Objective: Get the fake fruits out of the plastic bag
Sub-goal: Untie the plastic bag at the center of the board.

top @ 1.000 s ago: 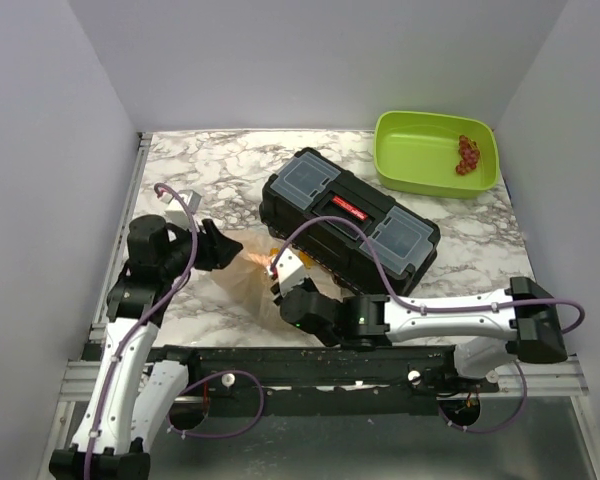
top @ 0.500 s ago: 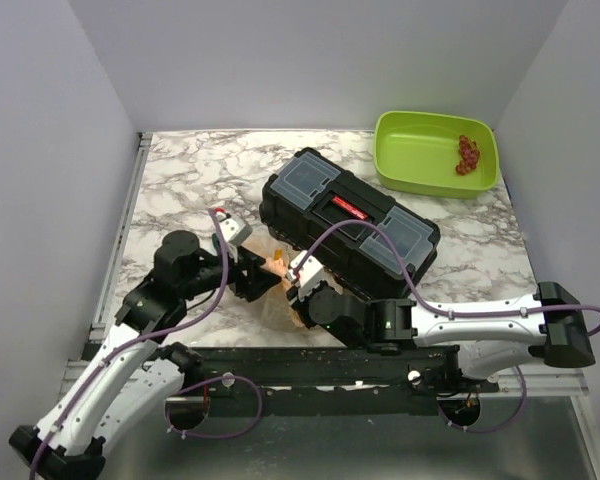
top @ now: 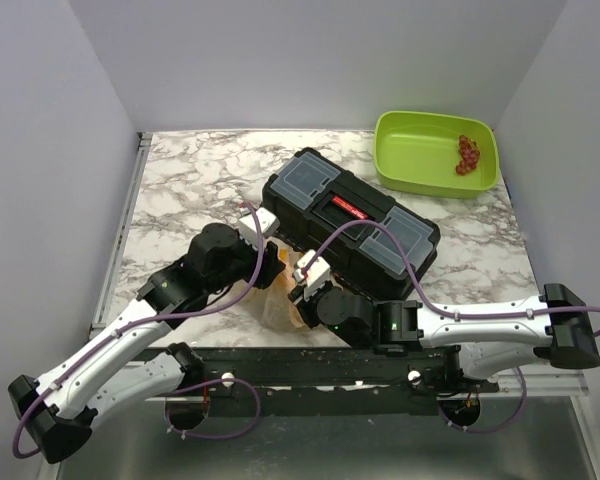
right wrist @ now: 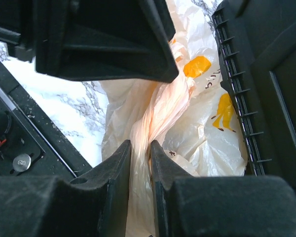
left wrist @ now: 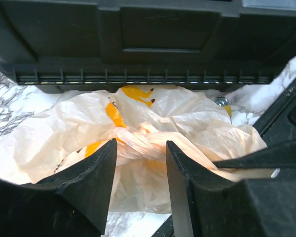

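Note:
The plastic bag [top: 278,306] lies crumpled on the marble against the near side of the black toolbox [top: 350,215]. It is thin and beige with orange prints [left wrist: 197,123]. My right gripper [right wrist: 140,148] is shut on a twisted strand of the bag [right wrist: 163,106] and holds it taut. My left gripper [left wrist: 140,148] faces the toolbox wall, its jaws apart, astride the same twisted strand, with its left finger [left wrist: 89,187] touching the film. In the top view both grippers [top: 270,268] [top: 294,296] meet over the bag. The fake fruits are hidden; none shows through the bag.
The toolbox wall [left wrist: 148,44] stands right behind the bag. A green bin [top: 390,165] with red grapes [top: 468,155] sits at the back right. Both arms crowd the near middle, and the table's near rail [top: 310,360] runs just below them.
My left arm has shifted a little rightward onto the bag by the toolbox. My right gripper kept its hold and shifted slightly right.

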Available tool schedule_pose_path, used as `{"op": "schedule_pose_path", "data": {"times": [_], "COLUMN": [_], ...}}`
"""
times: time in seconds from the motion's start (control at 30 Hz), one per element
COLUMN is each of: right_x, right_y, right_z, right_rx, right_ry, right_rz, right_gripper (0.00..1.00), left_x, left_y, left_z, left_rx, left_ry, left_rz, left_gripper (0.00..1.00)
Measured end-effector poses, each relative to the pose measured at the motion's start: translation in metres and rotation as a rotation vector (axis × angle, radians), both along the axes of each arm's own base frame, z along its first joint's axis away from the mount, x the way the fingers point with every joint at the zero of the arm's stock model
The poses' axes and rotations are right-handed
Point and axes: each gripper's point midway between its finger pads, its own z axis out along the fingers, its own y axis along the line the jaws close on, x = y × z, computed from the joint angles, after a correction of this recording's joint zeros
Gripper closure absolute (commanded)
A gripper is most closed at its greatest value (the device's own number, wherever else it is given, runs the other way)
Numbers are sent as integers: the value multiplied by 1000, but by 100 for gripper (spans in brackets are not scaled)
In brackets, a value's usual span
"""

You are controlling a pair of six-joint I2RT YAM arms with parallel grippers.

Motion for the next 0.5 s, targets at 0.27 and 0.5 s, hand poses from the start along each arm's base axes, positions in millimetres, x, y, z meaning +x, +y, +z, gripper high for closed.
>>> {"op": "schedule_pose_path", "data": {"times": [0.27,0.5], "right_x": [0,0], "right_y": [1,1], "right_z": [2,2], "right_rx": [10,12], "right_ry": [-1,-1], "right_rz": [0,0], "right_gripper": [77,77], "left_x": [13,15], "left_y": [0,5], "left_z": [-7,-10], "left_rx": [40,66], "left_ry": [30,39], "left_rz": [64,88], "left_gripper": [75,100]}}
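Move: The bag's twisted knot lies just off the left fingertips, about 2 cm ahead, 1 cm to the right and 2 cm below. From the right hand, which already holds the bag's gathered end, the knot is some 6 cm ahead and 2 cm to the left, at about its height. The toolbox's middle stands roughly 9 cm ahead and 14 cm to the right of the left hand, some 4 cm lower. The left hand eases about 1.5 cm forward and 1 cm down, pinching the knot; the right keeps its hold. ##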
